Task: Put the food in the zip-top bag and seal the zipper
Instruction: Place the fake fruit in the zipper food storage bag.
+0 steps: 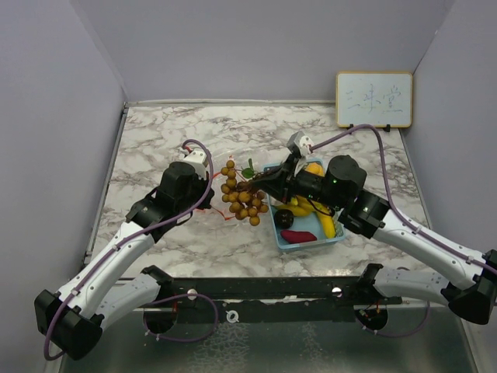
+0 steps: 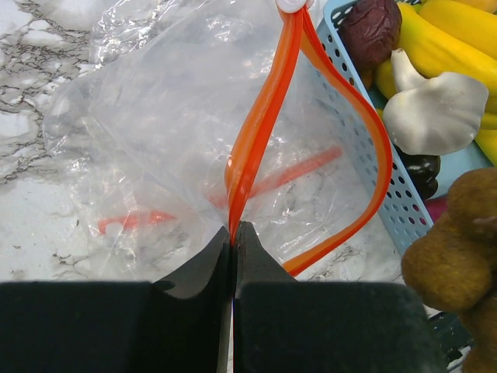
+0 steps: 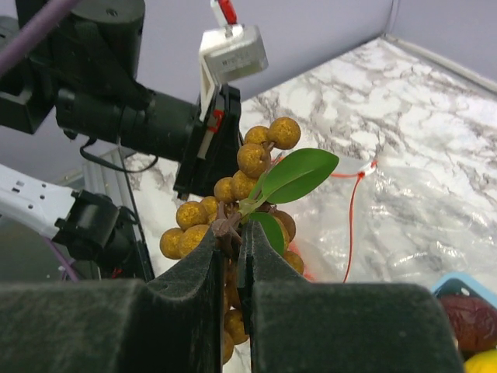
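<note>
My right gripper [image 3: 233, 237] is shut on the stem of the brown berry cluster [image 3: 248, 167] with green leaf and holds it in the air over the clear zip-top bag [image 3: 419, 210]; the cluster [image 1: 242, 196] hangs left of the basket. My left gripper [image 2: 233, 231] is shut on the bag's orange zipper strip [image 2: 260, 124], holding the mouth open; the bag [image 2: 155, 132] lies on the marble. The other food sits in the light-blue basket [image 1: 331, 238]: yellow bananas [image 2: 450, 47], a white piece [image 2: 431, 109], a dark purple piece [image 2: 373, 27], a magenta tuber [image 1: 298, 235], an orange piece [image 1: 314, 169].
A small whiteboard [image 1: 373, 99] leans at the back right. Grey walls enclose the marble table [image 1: 155, 140]. A black rail [image 1: 256, 289] runs along the near edge by the arm bases.
</note>
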Robot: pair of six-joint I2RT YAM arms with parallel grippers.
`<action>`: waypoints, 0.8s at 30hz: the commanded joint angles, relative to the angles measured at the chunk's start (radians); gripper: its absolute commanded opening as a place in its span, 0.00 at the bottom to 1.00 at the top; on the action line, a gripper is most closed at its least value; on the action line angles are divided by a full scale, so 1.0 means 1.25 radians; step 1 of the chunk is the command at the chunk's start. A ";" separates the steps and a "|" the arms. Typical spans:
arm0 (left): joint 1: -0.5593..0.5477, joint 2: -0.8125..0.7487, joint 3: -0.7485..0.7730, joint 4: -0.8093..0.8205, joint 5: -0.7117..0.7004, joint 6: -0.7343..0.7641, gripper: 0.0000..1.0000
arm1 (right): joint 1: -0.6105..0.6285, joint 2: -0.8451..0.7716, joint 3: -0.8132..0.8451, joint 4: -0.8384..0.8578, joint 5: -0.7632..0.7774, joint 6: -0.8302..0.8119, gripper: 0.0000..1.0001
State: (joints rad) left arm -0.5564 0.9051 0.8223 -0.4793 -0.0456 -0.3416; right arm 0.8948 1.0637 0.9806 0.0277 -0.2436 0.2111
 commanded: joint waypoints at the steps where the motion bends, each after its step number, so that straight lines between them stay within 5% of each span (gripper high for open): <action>1: 0.000 -0.015 0.004 0.022 -0.007 0.008 0.00 | 0.001 0.000 0.005 -0.092 -0.020 -0.013 0.02; 14: 0.001 -0.041 -0.011 0.034 -0.003 0.021 0.00 | 0.001 0.156 0.071 -0.154 -0.064 -0.018 0.02; 24: 0.001 -0.041 -0.023 0.047 0.043 0.019 0.00 | 0.001 0.243 0.120 -0.016 0.132 0.084 0.02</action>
State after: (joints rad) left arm -0.5564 0.8677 0.8017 -0.4549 -0.0299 -0.3233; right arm 0.8948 1.3094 1.0599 -0.1188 -0.2066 0.2497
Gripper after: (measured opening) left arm 0.018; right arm 0.074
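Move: The open mouth of the zip-top bag lies about 11 cm ahead of the right hand, 6 cm to its left and some 18 cm below; that hand already holds the grape bunch by its stem. The left gripper stands roughly 5 cm ahead, 13 cm left and 14 cm lower; the basket's middle is about 10 cm ahead, 18 cm right and 28 cm down. From the left hand, the mouth is around 9 cm ahead, 8 cm right and 6 cm below. Downward first: the right hand sinks about 9.5 cm with the grape bunch towards the bag's mouth, its fingers tipping from nearly level to some 20 degrees steeper, then eases forward and left over the mouth while barely rising. Its grip stays shut on the stem, and the left hand keeps the bag's zipper edge pinched almost still. ##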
